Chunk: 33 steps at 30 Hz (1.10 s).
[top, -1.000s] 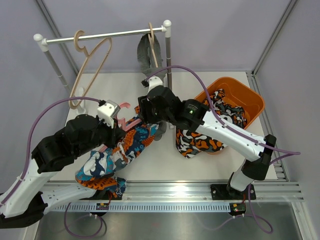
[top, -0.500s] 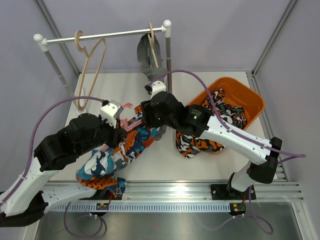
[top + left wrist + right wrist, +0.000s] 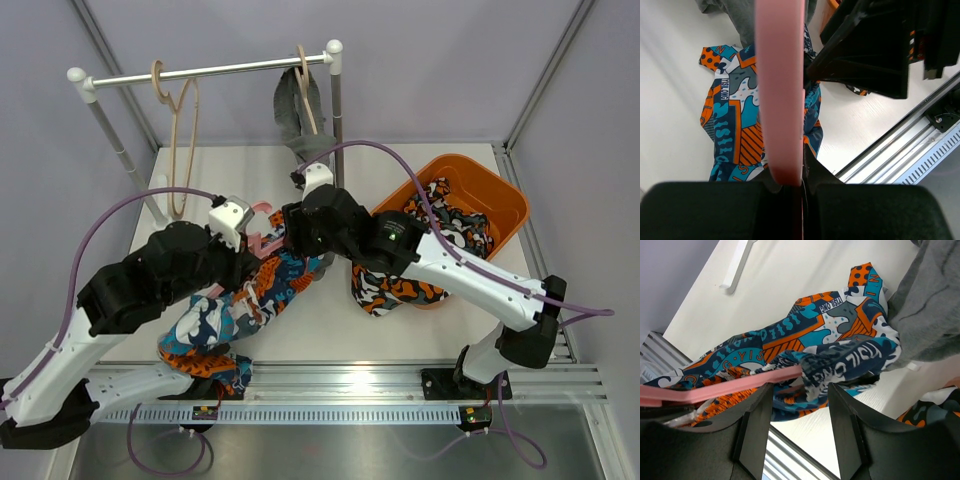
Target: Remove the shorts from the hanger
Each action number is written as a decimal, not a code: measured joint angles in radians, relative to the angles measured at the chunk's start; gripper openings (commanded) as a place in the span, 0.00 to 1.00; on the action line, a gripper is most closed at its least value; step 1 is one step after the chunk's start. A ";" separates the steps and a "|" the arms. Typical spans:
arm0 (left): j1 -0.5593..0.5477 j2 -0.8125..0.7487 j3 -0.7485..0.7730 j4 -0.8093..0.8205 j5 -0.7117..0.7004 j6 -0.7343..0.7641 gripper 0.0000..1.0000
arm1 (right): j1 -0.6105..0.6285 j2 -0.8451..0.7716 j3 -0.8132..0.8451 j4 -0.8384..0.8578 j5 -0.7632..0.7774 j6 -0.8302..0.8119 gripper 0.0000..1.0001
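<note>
My left gripper (image 3: 252, 246) is shut on a pink hanger (image 3: 780, 90), which carries the blue-orange-white patterned shorts (image 3: 240, 300); most of that cloth hangs above the table. In the left wrist view my left gripper (image 3: 790, 176) shows closed on the hanger's bar. My right gripper (image 3: 299, 240) is open, and in the right wrist view (image 3: 800, 407) its jaws stand either side of the shorts' bunched waistband (image 3: 840, 362) at the end of the hanger (image 3: 740, 385). The dark grey shorts (image 3: 292, 112) hang from a wooden hanger on the rail. The camouflage shorts (image 3: 400, 282) drape over the orange bin (image 3: 500, 200).
A second, bare wooden hanger (image 3: 182, 130) hangs on the rail (image 3: 210, 72) at the back left. The rail's right post (image 3: 338, 110) stands just behind my right wrist. The dark grey cloth (image 3: 935, 300) hangs close beside my right gripper. A metal track (image 3: 340, 412) runs along the near edge.
The bare wooden hanger has swung and now hangs edge-on. My right gripper has shifted slightly forward over the shorts on the pink hanger. My left arm has shifted slightly, still holding the hanger.
</note>
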State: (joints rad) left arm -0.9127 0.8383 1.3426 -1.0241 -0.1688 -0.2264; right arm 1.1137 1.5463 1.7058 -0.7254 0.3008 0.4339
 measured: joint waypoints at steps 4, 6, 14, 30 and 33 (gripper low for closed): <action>0.001 0.015 0.016 -0.003 -0.006 0.007 0.00 | 0.000 0.036 0.008 -0.004 -0.006 0.000 0.55; 0.001 0.018 0.025 -0.007 -0.010 0.013 0.00 | 0.000 0.046 0.008 -0.010 -0.006 0.000 0.54; 0.001 0.019 0.065 -0.015 0.000 0.021 0.00 | 0.000 0.059 0.014 -0.020 0.027 -0.002 0.49; 0.002 -0.104 0.116 -0.038 0.034 0.034 0.00 | -0.153 0.153 0.231 -0.135 0.098 -0.055 0.00; 0.002 -0.140 0.150 -0.045 0.029 0.034 0.00 | -0.158 0.166 0.232 -0.129 0.076 -0.056 0.00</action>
State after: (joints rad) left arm -0.9108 0.6979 1.4921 -1.0695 -0.1394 -0.1925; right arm 0.9562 1.7123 1.9373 -0.8539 0.3771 0.3775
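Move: The patterned shorts' waistband, at the pink hanger's right end, is just off the right hand's open fingertips, about 2 cm ahead, 1 cm left and 2 cm below. The hanger's hook is some 5 cm ahead and 6 cm left of that hand, the grey shorts roughly 10 cm ahead and 5 cm right. From the left hand, already gripping the hanger, the waistband lies about 4 cm ahead and 7 cm right, slightly below. Right fingers pinch the waistband and pull forward-right about 8 cm; left hand lifts the hanger back-left. ##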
